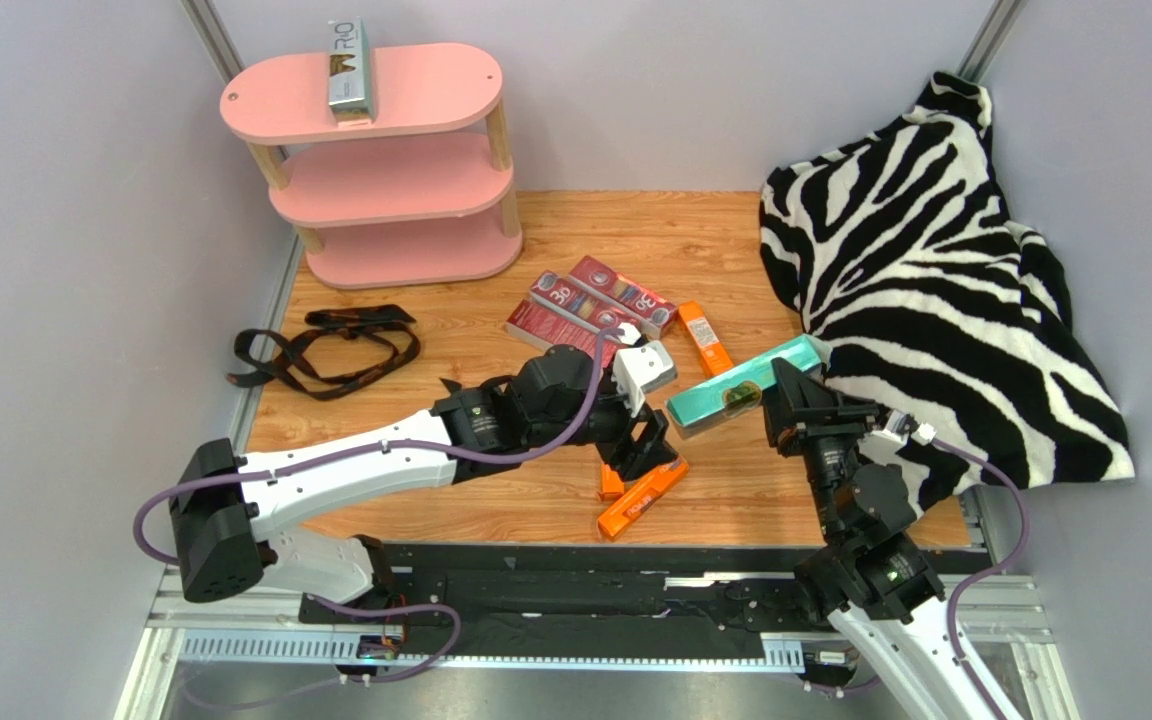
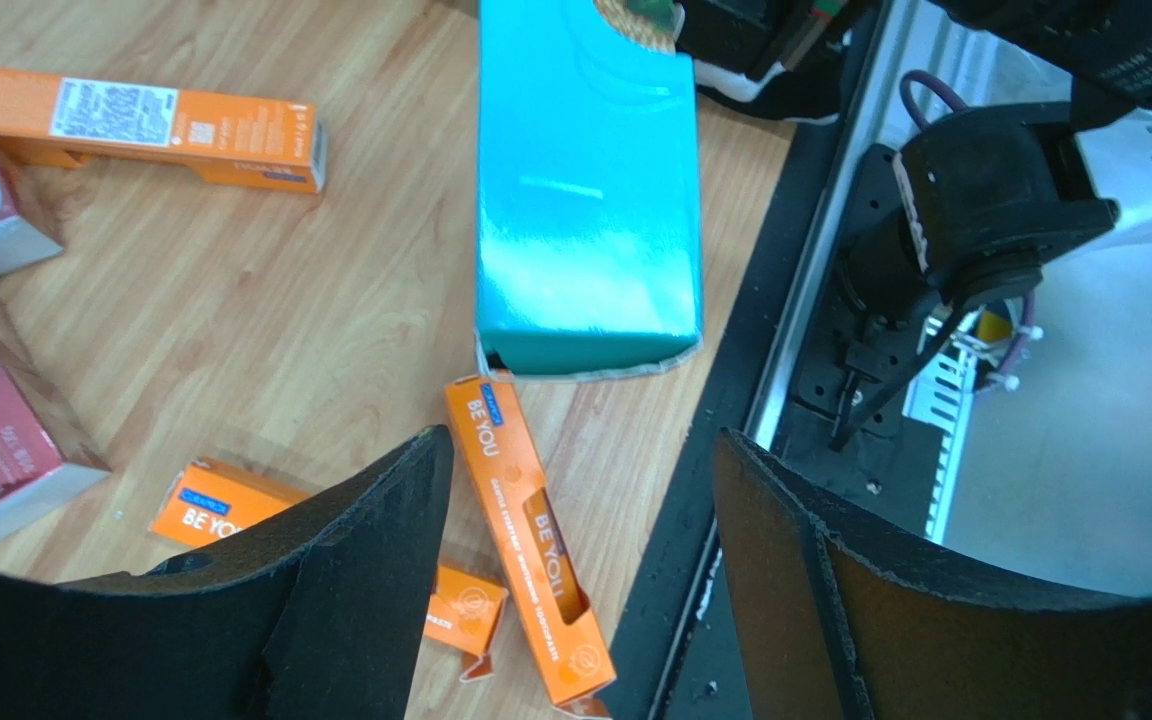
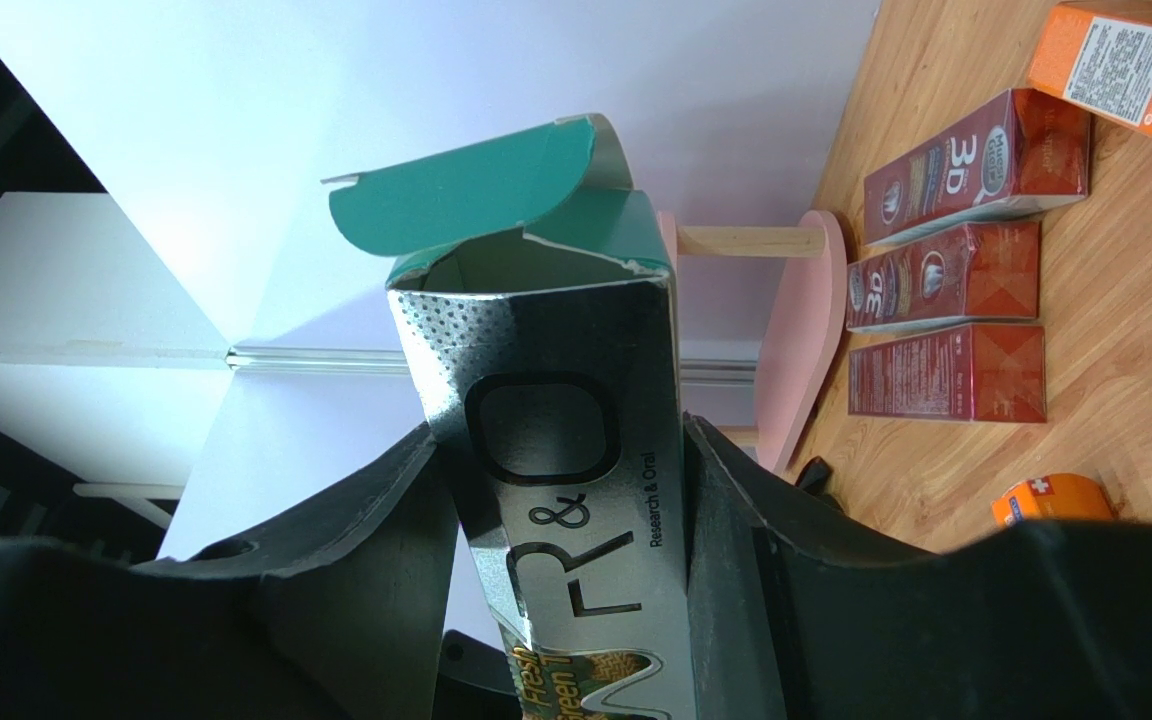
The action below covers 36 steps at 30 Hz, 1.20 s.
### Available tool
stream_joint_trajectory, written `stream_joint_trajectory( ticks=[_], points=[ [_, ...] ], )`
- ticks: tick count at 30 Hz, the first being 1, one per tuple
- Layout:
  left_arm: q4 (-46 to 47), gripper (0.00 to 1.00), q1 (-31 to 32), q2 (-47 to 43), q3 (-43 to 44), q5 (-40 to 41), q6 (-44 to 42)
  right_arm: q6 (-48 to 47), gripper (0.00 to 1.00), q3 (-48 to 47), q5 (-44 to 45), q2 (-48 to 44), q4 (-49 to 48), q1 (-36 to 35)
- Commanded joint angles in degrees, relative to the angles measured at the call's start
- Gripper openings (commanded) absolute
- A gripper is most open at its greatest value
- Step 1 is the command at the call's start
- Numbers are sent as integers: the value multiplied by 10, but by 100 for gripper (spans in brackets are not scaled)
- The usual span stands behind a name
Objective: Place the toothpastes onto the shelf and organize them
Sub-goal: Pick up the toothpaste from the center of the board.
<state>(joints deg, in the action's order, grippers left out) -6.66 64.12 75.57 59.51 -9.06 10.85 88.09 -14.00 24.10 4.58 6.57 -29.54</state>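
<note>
The pink shelf (image 1: 387, 165) stands at the back left with one silver-grey toothpaste carton (image 1: 351, 69) on its top board. My right gripper (image 3: 560, 435) is shut on a second silver-grey carton (image 3: 575, 345) whose teal end flap stands open; from above that carton (image 1: 740, 387) lies level over the table. My left gripper (image 2: 582, 450) is open and hovers over an orange carton (image 2: 530, 548), with another orange carton (image 2: 222, 510) beside it. Three dark red cartons (image 1: 582, 308) and a third orange one (image 1: 704, 338) lie mid-table.
A black strap (image 1: 324, 348) lies on the wood left of the cartons. A zebra-print cloth (image 1: 935, 270) is heaped along the right side. The table's black front rail (image 2: 778, 375) runs close to the left gripper.
</note>
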Motion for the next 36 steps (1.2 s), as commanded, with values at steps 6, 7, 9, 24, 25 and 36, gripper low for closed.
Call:
stream_joint_trajectory(
  ticks=[6, 7, 9, 24, 25, 36],
  points=[
    [12, 73, 8, 35, 62, 43, -36, 36, 49, -2, -4, -6, -38, 1],
    [12, 73, 8, 40, 65, 41, -37, 37, 49, -1, -5, -6, -37, 1],
    [14, 73, 8, 50, 72, 41, -37, 40, 49, 1, -5, -6, -38, 0],
    [43, 65, 9, 63, 83, 45, -29, 46, 49, 10, -12, -12, -38, 0],
    [51, 65, 8, 59, 81, 45, -27, 45, 49, 11, -12, -12, -38, 0],
    [38, 46, 10, 74, 97, 34, -22, 47, 49, 13, -13, -14, -38, 0]
  ],
)
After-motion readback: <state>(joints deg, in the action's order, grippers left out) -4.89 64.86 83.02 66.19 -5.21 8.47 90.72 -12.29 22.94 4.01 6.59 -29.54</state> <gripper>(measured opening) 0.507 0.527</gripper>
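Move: The teal toothpaste box, held out sideways by the right hand, has its middle about 10 cm to the left hand's right, 6 cm ahead and roughly level. On the table some 14 cm below the left hand, one orange box lies about 10 cm back and 1 cm left, another 5 cm left and 2 cm back. The box's middle is about 5 cm left of the right hand, otherwise level with it. Left hand reaches about 4 cm right and forward, closing on the teal box's end while the right holds. ##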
